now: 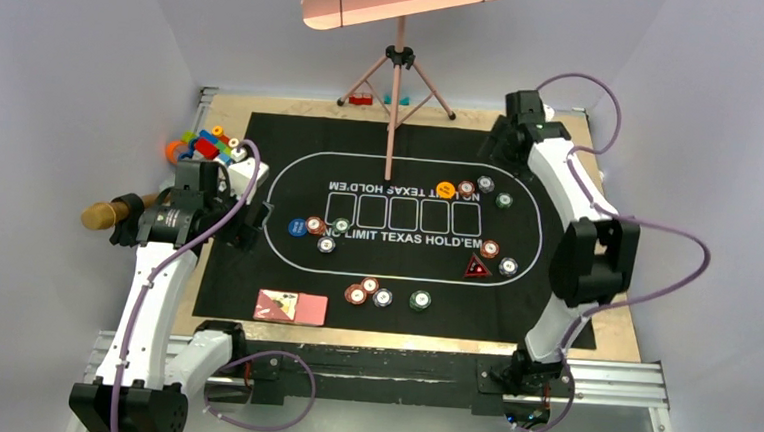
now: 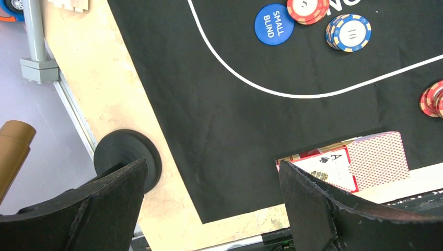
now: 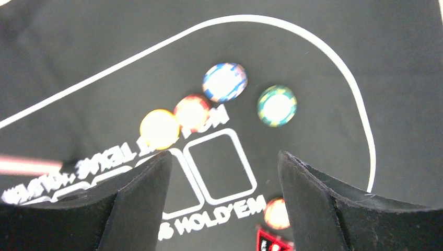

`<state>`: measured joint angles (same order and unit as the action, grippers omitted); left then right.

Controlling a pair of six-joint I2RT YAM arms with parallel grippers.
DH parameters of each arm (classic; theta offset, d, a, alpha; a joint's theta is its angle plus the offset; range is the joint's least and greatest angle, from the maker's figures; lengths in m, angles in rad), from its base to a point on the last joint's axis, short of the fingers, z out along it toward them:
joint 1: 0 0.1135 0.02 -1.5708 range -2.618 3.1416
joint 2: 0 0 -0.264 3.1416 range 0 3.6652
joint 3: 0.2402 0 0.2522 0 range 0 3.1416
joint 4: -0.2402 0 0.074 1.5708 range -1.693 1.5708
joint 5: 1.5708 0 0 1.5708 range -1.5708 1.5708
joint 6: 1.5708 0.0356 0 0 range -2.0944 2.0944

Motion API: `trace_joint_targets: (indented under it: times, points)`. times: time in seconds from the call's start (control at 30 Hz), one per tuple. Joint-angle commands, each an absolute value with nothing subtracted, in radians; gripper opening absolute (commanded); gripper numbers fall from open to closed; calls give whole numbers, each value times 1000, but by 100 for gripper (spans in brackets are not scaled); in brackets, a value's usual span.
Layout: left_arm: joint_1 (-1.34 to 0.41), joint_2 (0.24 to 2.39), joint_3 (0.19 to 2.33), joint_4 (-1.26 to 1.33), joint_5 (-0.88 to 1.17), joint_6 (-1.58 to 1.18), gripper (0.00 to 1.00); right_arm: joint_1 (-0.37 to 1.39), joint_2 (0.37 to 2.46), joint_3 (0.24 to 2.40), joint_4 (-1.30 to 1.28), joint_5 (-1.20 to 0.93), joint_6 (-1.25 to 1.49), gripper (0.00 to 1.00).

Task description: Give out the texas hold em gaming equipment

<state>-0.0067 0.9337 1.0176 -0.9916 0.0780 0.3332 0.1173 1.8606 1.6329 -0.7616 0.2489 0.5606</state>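
On the black printed mat [image 1: 261, 169], striped poker chips lie in groups. By the blue button [image 1: 297, 227] sit a red chip [image 1: 314, 225] and a grey chip [image 1: 326, 244]. An orange button [image 1: 446, 190], a red chip [image 1: 466, 188] and a green chip [image 1: 503, 199] lie far right. The dark triangle [image 1: 475, 269] is mid right. Pink-backed cards [image 1: 290, 307] rest near the front. My left gripper [image 2: 211, 164] hangs open over the mat's near left corner, the cards [image 2: 365, 162] beside its right finger. My right gripper [image 3: 224, 154] is open and empty above the orange button [image 3: 159, 128] and green chip [image 3: 277, 105].
Colourful toy blocks [image 1: 207, 145] lie off the mat at the far left. A pink tripod stand [image 1: 396, 87] rises at the back centre. A brown handle [image 1: 113, 213] sticks out at the left edge. A black round foot [image 2: 130, 157] sits on the wooden board by my left finger.
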Motion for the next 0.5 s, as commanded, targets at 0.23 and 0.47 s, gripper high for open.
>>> trace_joint_targets:
  times: [0.23,0.47]
  points:
    - [0,914,1033,-991,95,336,100,614,1456,1220,-706,327,590,79]
    - [0,910,1021,-984,102,325,100,868,1398,1014,-696,302,699,81]
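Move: The green chip stack at the mat's near edge lies about 25 cm back and 15 cm left of the right hand, roughly 12 cm lower. At the same depth, the blue-white stack is some 7 cm left of it and the red stacks 12 cm left. The red triangle is about 17 cm back and 3 cm left of the hand. From the left hand, the green stack is some 30 cm right and 2 cm back, about 17 cm below. Heading for the green chip stack, the empty right hand swings back about 20 cm and left some 18 cm across the mat, mostly left at first, then more and more back. It arcs up about 4 cm before sinking roughly 7 cm, the wrist turning some 35 degrees counter-clockwise. The fingers stay wide apart and touch nothing. ##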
